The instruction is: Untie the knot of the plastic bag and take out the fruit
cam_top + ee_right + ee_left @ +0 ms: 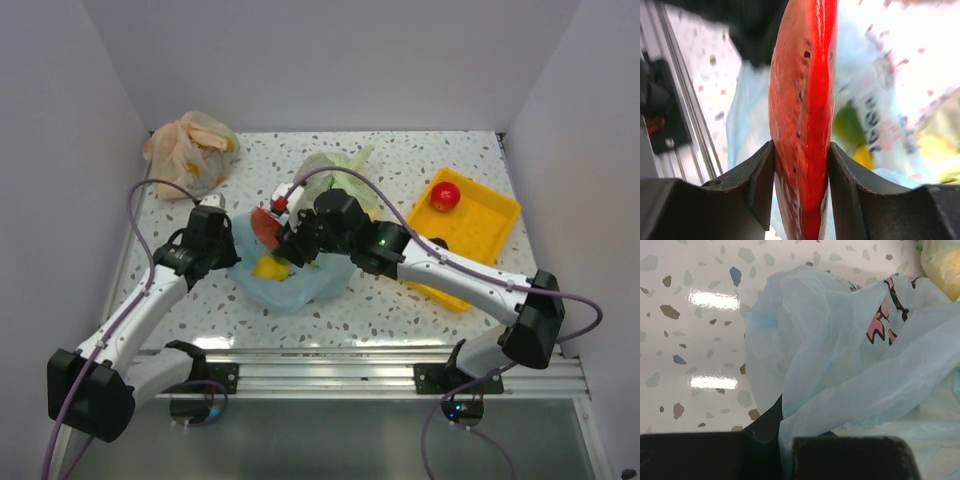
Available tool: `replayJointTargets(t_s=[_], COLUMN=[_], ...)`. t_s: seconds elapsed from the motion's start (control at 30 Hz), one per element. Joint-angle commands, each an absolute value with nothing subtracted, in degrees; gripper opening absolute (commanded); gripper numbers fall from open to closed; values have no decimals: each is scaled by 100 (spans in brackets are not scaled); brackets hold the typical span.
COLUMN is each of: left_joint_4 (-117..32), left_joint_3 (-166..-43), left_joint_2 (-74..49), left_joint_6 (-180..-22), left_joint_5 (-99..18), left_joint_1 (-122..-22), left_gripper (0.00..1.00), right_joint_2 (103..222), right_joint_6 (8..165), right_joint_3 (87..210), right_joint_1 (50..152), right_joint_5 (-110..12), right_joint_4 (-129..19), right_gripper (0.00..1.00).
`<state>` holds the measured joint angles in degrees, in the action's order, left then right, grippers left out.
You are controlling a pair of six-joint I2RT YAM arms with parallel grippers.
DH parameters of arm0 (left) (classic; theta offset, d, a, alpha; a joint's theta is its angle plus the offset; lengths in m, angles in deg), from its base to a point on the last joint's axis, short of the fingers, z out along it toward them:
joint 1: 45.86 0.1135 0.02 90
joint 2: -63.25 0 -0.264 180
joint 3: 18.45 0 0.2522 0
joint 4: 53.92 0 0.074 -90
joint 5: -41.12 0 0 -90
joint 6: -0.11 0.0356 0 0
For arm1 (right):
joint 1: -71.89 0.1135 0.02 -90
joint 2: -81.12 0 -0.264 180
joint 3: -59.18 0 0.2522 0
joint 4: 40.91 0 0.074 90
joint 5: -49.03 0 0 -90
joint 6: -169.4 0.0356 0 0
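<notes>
The light blue plastic bag [290,285] lies open in the middle of the table; its pink-and-black print shows in the left wrist view [880,320]. No tied knot shows. My left gripper [226,246] is shut on a fold of the bag's edge [805,405] at its left side. My right gripper [285,238] is shut on the red watermelon slice [802,120], also seen from above [265,226], and holds it over the bag's mouth. A yellow fruit [270,268] lies in the bag. Green [849,124] and yellow [863,156] fruits show through the plastic. A red apple [445,196] sits in the tray.
A yellow tray [487,222] stands at the right. A pale green bag [335,172] lies behind the right gripper. An orange bag [190,150] sits at the back left. White walls close in the back and sides. A metal rail [380,365] runs along the near edge.
</notes>
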<state>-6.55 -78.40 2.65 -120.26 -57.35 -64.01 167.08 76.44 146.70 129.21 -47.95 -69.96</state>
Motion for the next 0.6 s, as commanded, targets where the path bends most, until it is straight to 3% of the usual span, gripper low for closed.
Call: replayJointTargets(t_s=[0.0,0.23,0.57], left_joint_4=[-842,-913,-1220], left_joint_3=[-7625,-7273,-7018], left_joint_2=[515,717,867], left_joint_6=[-11942,-11889,-11810], left_joint_5=[-5494,-5398,-5064], left_joint_1=[-6423,-6423,-6423], left_gripper=[0,0,0], right_joint_2=[16331,15936,15443], right_joint_6=[7765,7667,9125], right_joint_3=[15344,15100,13527], right_joint_1=[12902,12455,9810], right_joint_5=[-4391,-2200,-1820], right_joint_4=[-6776,-7241,-7278], right_gripper=[0,0,0])
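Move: The right hand, with the watermelon slice already pinched over the blue bag, has the yellow tray's middle about 37 cm to its right, 13 cm ahead and 21 cm below. In the tray the red fruit lies some 35 cm right and 23 cm ahead of the hand; the green bag is about 11 cm right, 22 cm ahead. From the left hand, pinching the blue bag's rim, the tray is about 49 cm right, 9 cm ahead. Right swings its slice up, then some 25 cm right and forward towards the tray; left lowers the rim. ##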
